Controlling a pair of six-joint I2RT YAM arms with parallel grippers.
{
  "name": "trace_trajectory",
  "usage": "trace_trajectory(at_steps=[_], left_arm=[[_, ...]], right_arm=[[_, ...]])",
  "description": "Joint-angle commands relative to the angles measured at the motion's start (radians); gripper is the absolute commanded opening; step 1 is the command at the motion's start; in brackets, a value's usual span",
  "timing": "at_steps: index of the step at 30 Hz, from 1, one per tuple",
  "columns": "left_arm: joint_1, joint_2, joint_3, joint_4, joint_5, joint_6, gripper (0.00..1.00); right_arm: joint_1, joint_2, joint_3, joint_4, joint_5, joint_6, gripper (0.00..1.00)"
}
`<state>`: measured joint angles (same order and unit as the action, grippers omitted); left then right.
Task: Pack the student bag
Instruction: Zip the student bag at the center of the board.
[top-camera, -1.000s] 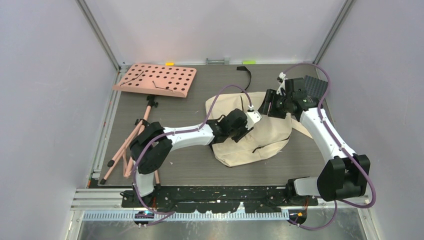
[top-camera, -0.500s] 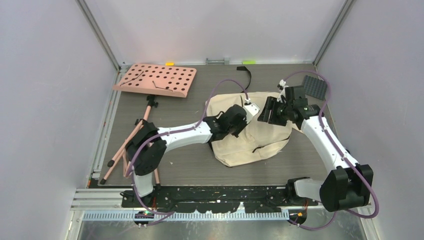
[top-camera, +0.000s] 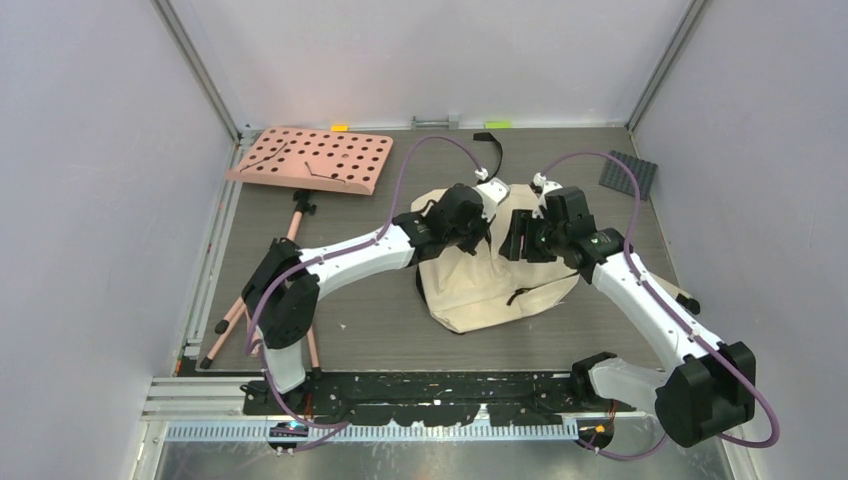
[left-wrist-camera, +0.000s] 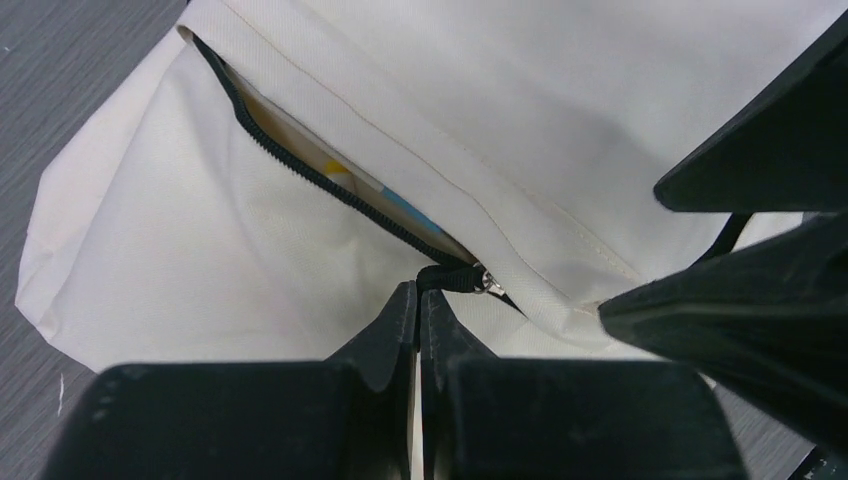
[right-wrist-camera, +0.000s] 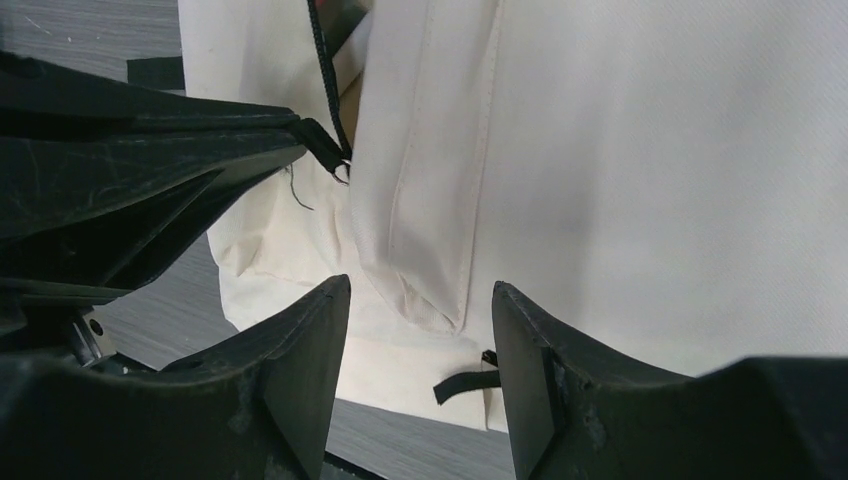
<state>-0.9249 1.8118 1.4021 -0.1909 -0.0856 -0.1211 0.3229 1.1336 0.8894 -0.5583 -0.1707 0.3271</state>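
The cream student bag (top-camera: 500, 290) lies mid-table, its black zipper partly open with something blue and yellow showing inside (left-wrist-camera: 400, 210). My left gripper (top-camera: 487, 228) is over the bag's far part. In the left wrist view it (left-wrist-camera: 419, 295) is shut, with the black zipper pull (left-wrist-camera: 450, 278) pinched at its tips. My right gripper (top-camera: 510, 240) faces it closely from the right. In the right wrist view it (right-wrist-camera: 420, 290) stands open above a fold of the bag (right-wrist-camera: 430, 220), holding nothing. A small black tab (right-wrist-camera: 460, 382) sticks out by its right finger.
A pink perforated board (top-camera: 312, 158) lies at the back left, with pink stand legs (top-camera: 250, 295) beside the left arm. A black strap (top-camera: 492, 148) lies behind the bag and a dark studded mat (top-camera: 628, 172) sits at the back right.
My left gripper has shut on the zipper pull and moved toward the far side. The right gripper has moved a little toward the front and slightly left, staying close to the left gripper.
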Motion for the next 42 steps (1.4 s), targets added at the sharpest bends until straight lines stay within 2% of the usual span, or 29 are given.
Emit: trace_trajectory(at_steps=[1, 10, 12, 14, 15, 16, 18, 20, 26, 33, 39, 42], left_arm=[[0.038, -0.008, 0.086, 0.036, 0.015, -0.018, 0.00], [0.070, 0.022, 0.111, 0.037, 0.067, -0.047, 0.00], [0.078, 0.022, 0.108, 0.042, 0.075, -0.057, 0.00], [0.084, 0.024, 0.107, 0.047, 0.076, -0.063, 0.00], [0.088, 0.025, 0.107, 0.049, 0.076, -0.063, 0.00], [0.091, 0.025, 0.107, 0.050, 0.071, -0.063, 0.00], [0.102, 0.029, 0.111, 0.050, 0.056, -0.064, 0.00], [0.115, 0.040, 0.121, 0.051, 0.039, -0.067, 0.00], [0.168, 0.101, 0.184, 0.079, -0.001, -0.063, 0.00], [0.211, 0.209, 0.331, 0.098, -0.012, -0.059, 0.00], [0.232, 0.350, 0.481, 0.032, -0.060, -0.034, 0.00], [0.240, 0.428, 0.599, -0.071, -0.118, -0.028, 0.00]], right_arm=[[0.054, 0.001, 0.003, 0.123, 0.076, -0.019, 0.60], [0.147, 0.116, 0.034, 0.189, 0.131, -0.044, 0.60], [0.153, 0.136, 0.026, 0.208, 0.159, -0.047, 0.58], [0.154, 0.153, 0.021, 0.213, 0.198, -0.050, 0.52], [0.154, 0.158, 0.020, 0.214, 0.210, -0.050, 0.43], [0.154, 0.165, 0.020, 0.214, 0.229, -0.050, 0.28], [0.154, 0.165, 0.024, 0.197, 0.247, -0.048, 0.10], [0.155, 0.151, 0.024, 0.173, 0.253, -0.045, 0.03], [0.157, 0.084, 0.000, 0.088, 0.233, -0.032, 0.01], [0.159, 0.028, -0.009, -0.004, 0.224, -0.020, 0.01], [0.162, -0.003, 0.008, -0.032, 0.223, -0.011, 0.01], [0.162, -0.017, 0.011, -0.035, 0.231, -0.006, 0.01]])
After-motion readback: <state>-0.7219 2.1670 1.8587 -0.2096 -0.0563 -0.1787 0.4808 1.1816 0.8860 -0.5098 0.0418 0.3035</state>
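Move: The left fingers already hold the zipper pull; the zipper's far end lies about 16 cm straight ahead of that hand, 1 cm lower. From the right hand, the fabric fold beside the closed zipper part is some 3 cm ahead, 3 cm left and 3 cm below; from the left hand it is about 1 cm back, 3 cm right, 3 cm below. The pull is 4 cm ahead and 6 cm left of the right hand, level with it; the small black tab sits roughly 5 cm back, 1 cm right, 6 cm below. Bring the open right gripper left, down and forward, about 3 cm each, onto the fold just behind the slider, close it and keep the pinch while easing back and up some 2 cm. Keep the left fingers shut on the pull, creep it forward, then, with the right pinch made, sweep it quickly towards the zipper's far end, about 15 cm in all, turning slightly counter-clockwise. ##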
